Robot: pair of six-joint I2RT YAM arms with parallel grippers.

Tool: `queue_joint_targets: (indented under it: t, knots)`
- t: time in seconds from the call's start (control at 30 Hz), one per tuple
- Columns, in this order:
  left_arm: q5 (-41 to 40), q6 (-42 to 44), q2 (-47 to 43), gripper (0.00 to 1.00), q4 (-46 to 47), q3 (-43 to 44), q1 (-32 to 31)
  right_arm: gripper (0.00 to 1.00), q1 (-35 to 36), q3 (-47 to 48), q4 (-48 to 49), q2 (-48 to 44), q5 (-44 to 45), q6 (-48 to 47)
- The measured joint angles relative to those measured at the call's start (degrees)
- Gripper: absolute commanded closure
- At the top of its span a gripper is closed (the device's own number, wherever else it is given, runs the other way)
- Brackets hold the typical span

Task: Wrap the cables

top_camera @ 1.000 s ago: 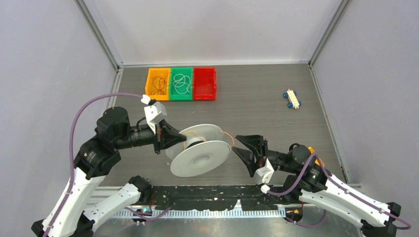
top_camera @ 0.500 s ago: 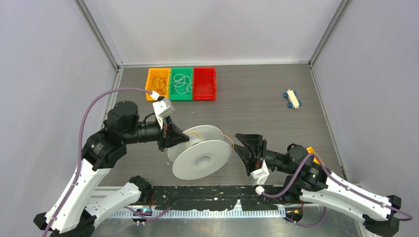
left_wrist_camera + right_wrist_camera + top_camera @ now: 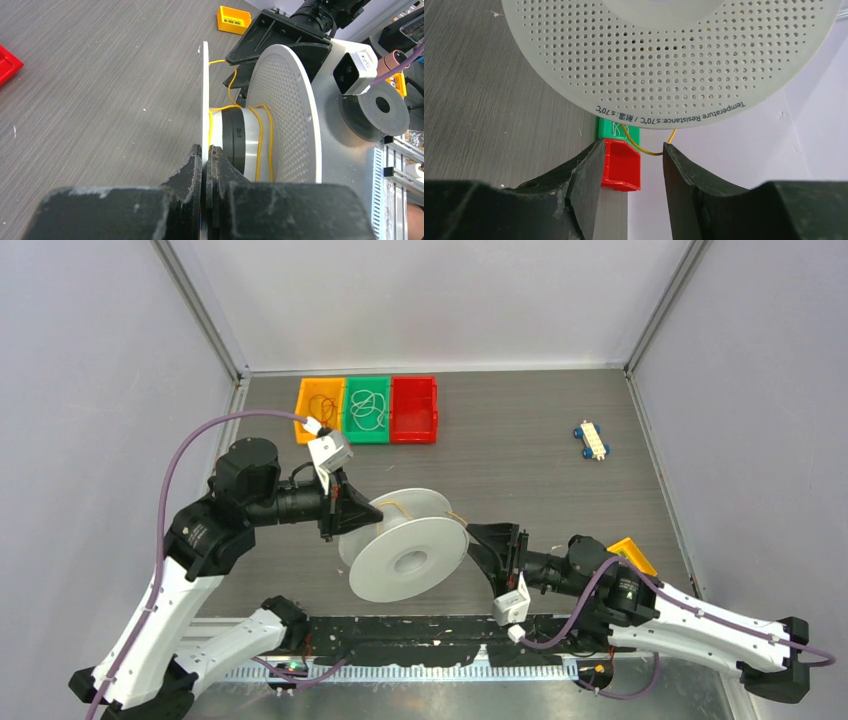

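Note:
A white perforated spool (image 3: pixel 405 558) hangs tilted above the table between the two arms. My left gripper (image 3: pixel 362 515) is shut on the edge of its thin back flange (image 3: pixel 205 90), pinched between both fingers. The yellow cable (image 3: pixel 260 145) runs in a few turns round the spool's hub, and a loose end curls off toward the right. My right gripper (image 3: pixel 480 540) is open just below the front flange (image 3: pixel 669 60). A small loop of the cable (image 3: pixel 646 151) hangs between its jaws and touches the right fingertip (image 3: pixel 671 152).
Yellow (image 3: pixel 319 410), green (image 3: pixel 367 409) and red (image 3: pixel 413 409) bins stand in a row at the back, two holding thin wires. A toy car (image 3: pixel 592 440) lies at the back right. A small orange block (image 3: pixel 630 555) sits beside the right arm.
My right gripper has moved left, up to the spool's edge, and its jaws have narrowed a little. The left arm has shifted slightly, still holding the spool.

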Motion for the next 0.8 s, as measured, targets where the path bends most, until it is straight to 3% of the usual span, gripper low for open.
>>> queue_joint_targets:
  t: [0.23, 0.37, 0.43, 0.5, 0.8]
  knots:
    - [0.09, -0.24, 0.22, 1.0, -0.22, 0.0, 0.2, 0.57, 1.18, 0.02, -0.33, 2.82, 3.19, -1.22]
    - [0.61, -0.61, 0.48, 1.0, -0.24, 0.0, 0.2, 0.72, 1.4, 0.02, 0.07, 4.11, 5.11, -1.75]
    - [0.83, -1.05, 0.44, 1.0, -0.17, 0.0, 0.2, 0.88, 1.49, 0.02, 0.61, 4.79, 5.88, -1.68]
    - [1.07, -1.51, 0.42, 1.0, -0.17, 0.0, 0.2, 0.94, 1.49, 0.0, 1.51, 5.49, 6.58, -1.14]
    - [0.98, -5.31, -0.39, 1.0, 2.97, -0.22, 0.96, 0.95, 1.49, -4.02, 14.38, 7.76, 6.4, 11.43]
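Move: The yellow cable's loose loop, sticking out past the spool's flange, lies about 2 cm to the left of the right hand's half-open fingertips, at about their height and 1 cm back. The spool's middle is some 11 cm left, 3 cm back and 3 cm higher; its near flange rim is only about 3 cm left and 3 cm back. From the left hand, which still pinches the far flange, the loop lies some 14 cm right, 1 cm back and 8 cm lower. The right fingers close from about half open to nearly shut at the cable loop beside the flange, while the hand eases about 2 cm forward and 1.5 cm down; it then goes on left towards the spool, some 2 cm in all, fingertips tilting up about 10 degrees late on. The left hand keeps its pinch on the flange, lifting and tilting it slightly at the end. ##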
